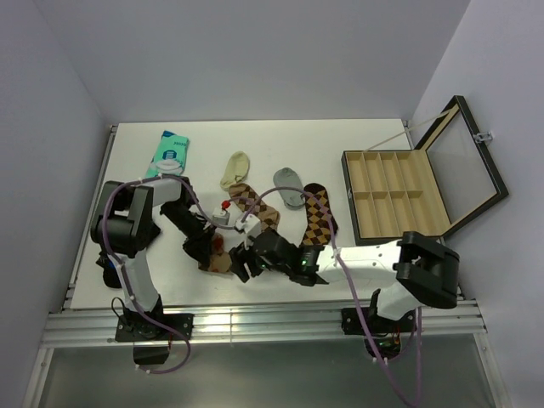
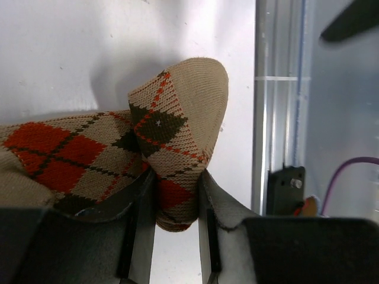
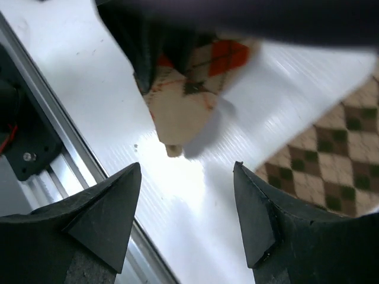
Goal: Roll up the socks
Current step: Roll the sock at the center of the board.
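Observation:
A tan argyle sock with red-orange diamonds (image 1: 246,200) runs from mid-table toward the near edge. Its near end is folded over (image 2: 180,115), and my left gripper (image 2: 177,204) is shut on that fold, both fingers pressing the knit. In the top view the left gripper (image 1: 210,247) sits over the sock's near end. My right gripper (image 1: 243,262) hovers just to its right, open with nothing between its fingers (image 3: 186,171). The sock's hanging tip (image 3: 180,115) is ahead of the right gripper. A tan sock with dark brown diamonds (image 1: 316,219) lies flat to the right (image 3: 334,168).
A grey sock (image 1: 289,185), a cream sock (image 1: 235,168) and a teal and white packet lie further back. An open wooden compartment box (image 1: 395,200) stands at the right with its lid up. The metal rail (image 2: 266,118) of the near table edge is close to both grippers (image 3: 56,177).

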You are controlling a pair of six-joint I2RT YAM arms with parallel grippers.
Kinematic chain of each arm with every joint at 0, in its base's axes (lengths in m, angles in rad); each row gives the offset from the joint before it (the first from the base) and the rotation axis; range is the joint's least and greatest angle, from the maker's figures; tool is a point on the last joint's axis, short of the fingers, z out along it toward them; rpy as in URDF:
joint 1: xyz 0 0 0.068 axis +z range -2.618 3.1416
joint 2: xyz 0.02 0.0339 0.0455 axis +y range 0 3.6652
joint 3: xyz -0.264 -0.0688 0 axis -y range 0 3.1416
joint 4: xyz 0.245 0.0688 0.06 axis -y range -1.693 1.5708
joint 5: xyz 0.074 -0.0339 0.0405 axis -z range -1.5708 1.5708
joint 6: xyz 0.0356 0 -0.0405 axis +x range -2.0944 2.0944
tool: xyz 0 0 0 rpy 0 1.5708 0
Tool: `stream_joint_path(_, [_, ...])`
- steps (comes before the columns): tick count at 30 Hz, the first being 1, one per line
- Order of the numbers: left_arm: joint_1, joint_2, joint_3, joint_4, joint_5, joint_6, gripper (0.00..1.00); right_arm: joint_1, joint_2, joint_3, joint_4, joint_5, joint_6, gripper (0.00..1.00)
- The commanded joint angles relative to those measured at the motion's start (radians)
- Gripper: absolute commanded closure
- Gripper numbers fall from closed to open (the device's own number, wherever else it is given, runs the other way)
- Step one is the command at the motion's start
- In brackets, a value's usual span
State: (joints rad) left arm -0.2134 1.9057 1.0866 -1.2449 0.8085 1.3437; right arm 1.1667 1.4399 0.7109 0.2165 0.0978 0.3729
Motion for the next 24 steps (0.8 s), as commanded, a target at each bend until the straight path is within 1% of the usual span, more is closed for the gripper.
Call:
stream_joint_path(1, [0.005,0.055,0.051,-0.126,-0.005,0.066,1.00,0.051,0.071,0.074,0.076,0.088,-0.149,0.29])
stream_joint_path(5, [0.005,0.090,0.059,-0.125,-0.019,0.054,1.00,0.100,0.148,0.159,0.064,0.123,-0.216,0.28])
stream_joint_path(10, [0.005,0.107,0.070,-0.126,-0.023,0.041,1.00,0.154,0.293,0.275,0.004,0.181,-0.296,0.28])
stream_joint_path(16, [0.005,0.118,0.070,-0.126,-0.020,0.040,1.00,0.198,0.387,0.346,-0.014,0.252,-0.361,0.27])
stream_joint_path(20, [0.006,0.116,0.070,-0.126,-0.023,0.038,1.00,0.223,0.433,0.355,-0.016,0.289,-0.386,0.27])
stream_joint_path(24, [0.006,0.116,0.067,-0.126,-0.023,0.041,1.00,0.241,0.488,0.374,0.009,0.393,-0.419,0.27])
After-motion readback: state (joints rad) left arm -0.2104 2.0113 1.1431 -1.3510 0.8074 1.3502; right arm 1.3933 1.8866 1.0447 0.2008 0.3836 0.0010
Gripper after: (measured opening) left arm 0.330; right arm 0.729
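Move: To the right hand's left, about 7 cm off, level in reach and some 7 cm below, is the loose folded end of the sock on which the left fingers are already shut. The tan checkered sock's middle lies about 13 cm ahead of the right hand and 4 cm to its right, the dark checkered sock 11 cm ahead and 20 cm to its right, both flat on the board. From the left hand, the folded end pokes out about 3 cm right and 1 cm back. Sweeping about 8 cm left and sinking some 5 cm, the right hand comes in from the right to the folded end of the sock, rolling its wrist roughly 30 degrees and bringing its still-open fingers to either side of the fold. The left hand keeps the sock pinched, easing back only 1 cm and tilting slightly. ##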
